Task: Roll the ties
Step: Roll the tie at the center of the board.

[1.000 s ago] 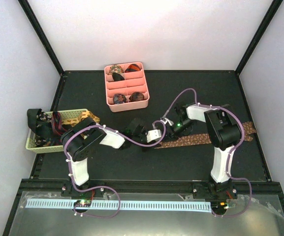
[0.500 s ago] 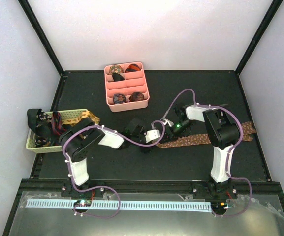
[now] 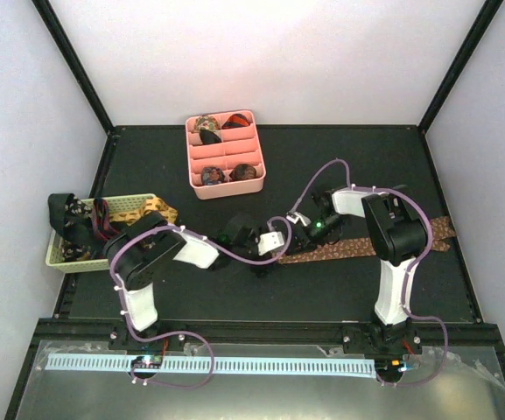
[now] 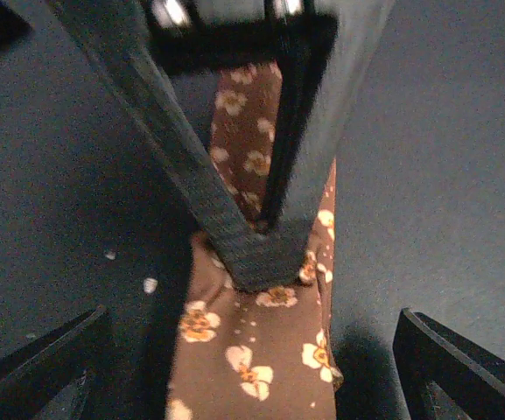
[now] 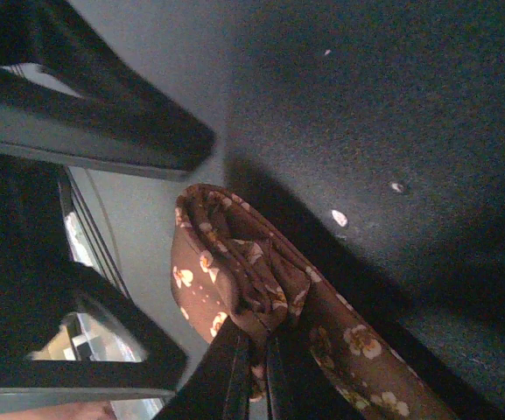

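Note:
A brown flowered tie [image 3: 366,245] lies flat across the right half of the black table, its left end folded over itself. My right gripper [image 5: 259,337] is shut on that folded end [image 5: 234,271]. In the top view the right gripper [image 3: 305,234] sits at the tie's left tip. My left gripper [image 3: 278,242] faces it from the left and stands open, its fingers [image 4: 42,367] wide apart on either side of the tie [image 4: 252,350] without touching it. Small rolled ties [image 3: 211,175] sit in the pink tray's compartments.
The pink divided tray [image 3: 256,157] stands at the back centre. A pale woven basket [image 3: 134,207] with several loose ties [image 3: 81,232] sits at the left table edge. Black frame posts rise at the back corners. Both arms' purple cables arch over the middle.
My left gripper has opened and let go of the tie's end, drawing slightly left. My right gripper has shut on the folded end.

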Available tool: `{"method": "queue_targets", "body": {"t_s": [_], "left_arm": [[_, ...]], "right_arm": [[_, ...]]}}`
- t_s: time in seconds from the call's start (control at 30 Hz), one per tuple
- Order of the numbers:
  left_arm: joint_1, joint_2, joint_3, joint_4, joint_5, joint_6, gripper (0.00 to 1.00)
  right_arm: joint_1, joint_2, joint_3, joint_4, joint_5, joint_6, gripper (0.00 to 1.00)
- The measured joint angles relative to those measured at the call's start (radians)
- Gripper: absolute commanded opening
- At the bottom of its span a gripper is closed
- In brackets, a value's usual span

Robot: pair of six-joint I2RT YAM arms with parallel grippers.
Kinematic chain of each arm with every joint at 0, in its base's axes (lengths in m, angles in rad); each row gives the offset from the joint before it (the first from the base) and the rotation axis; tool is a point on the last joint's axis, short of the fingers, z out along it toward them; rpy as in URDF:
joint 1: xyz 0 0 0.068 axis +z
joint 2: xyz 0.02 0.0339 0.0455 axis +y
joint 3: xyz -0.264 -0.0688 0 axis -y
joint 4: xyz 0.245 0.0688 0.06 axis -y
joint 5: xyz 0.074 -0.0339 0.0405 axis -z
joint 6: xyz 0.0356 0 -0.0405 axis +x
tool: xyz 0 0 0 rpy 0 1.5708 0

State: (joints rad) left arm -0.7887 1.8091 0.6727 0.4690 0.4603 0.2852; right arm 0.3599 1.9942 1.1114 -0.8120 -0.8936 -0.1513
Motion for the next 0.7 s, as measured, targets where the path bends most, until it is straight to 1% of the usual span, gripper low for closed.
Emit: {"method": "queue_targets", "body": {"t_s": [0.1,0.13,0.2,0.3,0.4,0.57,0.7], "left_arm": [[-0.019,0.057,0.016,0.021,-0.014,0.021,0.84],[-0.027,0.067,0.029,0.022,-0.019,0.030,0.80],[-0.037,0.086,0.049,0.027,-0.028,0.041,0.68],[-0.045,0.110,0.092,0.008,-0.040,0.052,0.47],[-0.048,0.110,0.103,-0.011,-0.055,0.078,0.35],[-0.029,0.077,0.072,-0.031,-0.052,0.124,0.29],[-0.017,0.062,0.063,-0.055,-0.033,0.155,0.32]], "right_arm": [[-0.008,0.000,-0.004,0.003,-0.008,0.000,0.02],[-0.010,-0.001,-0.004,0.004,-0.010,0.000,0.02],[-0.013,-0.002,-0.004,0.005,-0.016,0.000,0.02],[-0.014,-0.004,-0.005,0.007,-0.032,0.001,0.02],[-0.014,-0.009,-0.005,0.008,-0.050,0.001,0.02],[-0.012,-0.013,-0.005,0.002,-0.077,-0.002,0.02],[-0.006,-0.011,-0.005,0.005,-0.080,-0.008,0.02]]}}
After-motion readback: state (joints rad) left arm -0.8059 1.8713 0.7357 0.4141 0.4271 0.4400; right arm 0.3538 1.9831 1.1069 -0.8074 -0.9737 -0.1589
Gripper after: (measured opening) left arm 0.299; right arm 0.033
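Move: The rolled start of the tie is about 3 cm to the left hand's right, level with it front to back and some 2 cm lower; the right hand already pinches this roll, practically at its hand point. The tie's tail runs to the right, its far end some 40 cm from the right hand and 5 cm farther out. The pink tray's middle is roughly 24 cm ahead of the left hand, 13 cm to its left and about level in height. The tie's roll, still pinched by the right fingers, is taken between the left fingers: wide open, the left hand drops about 1.5 cm and slides some 2.5 cm right around it, closing to about a third, then draws back left nearly 2 cm while tilting slightly. The right hand keeps its pinch and rises about 1 cm. ##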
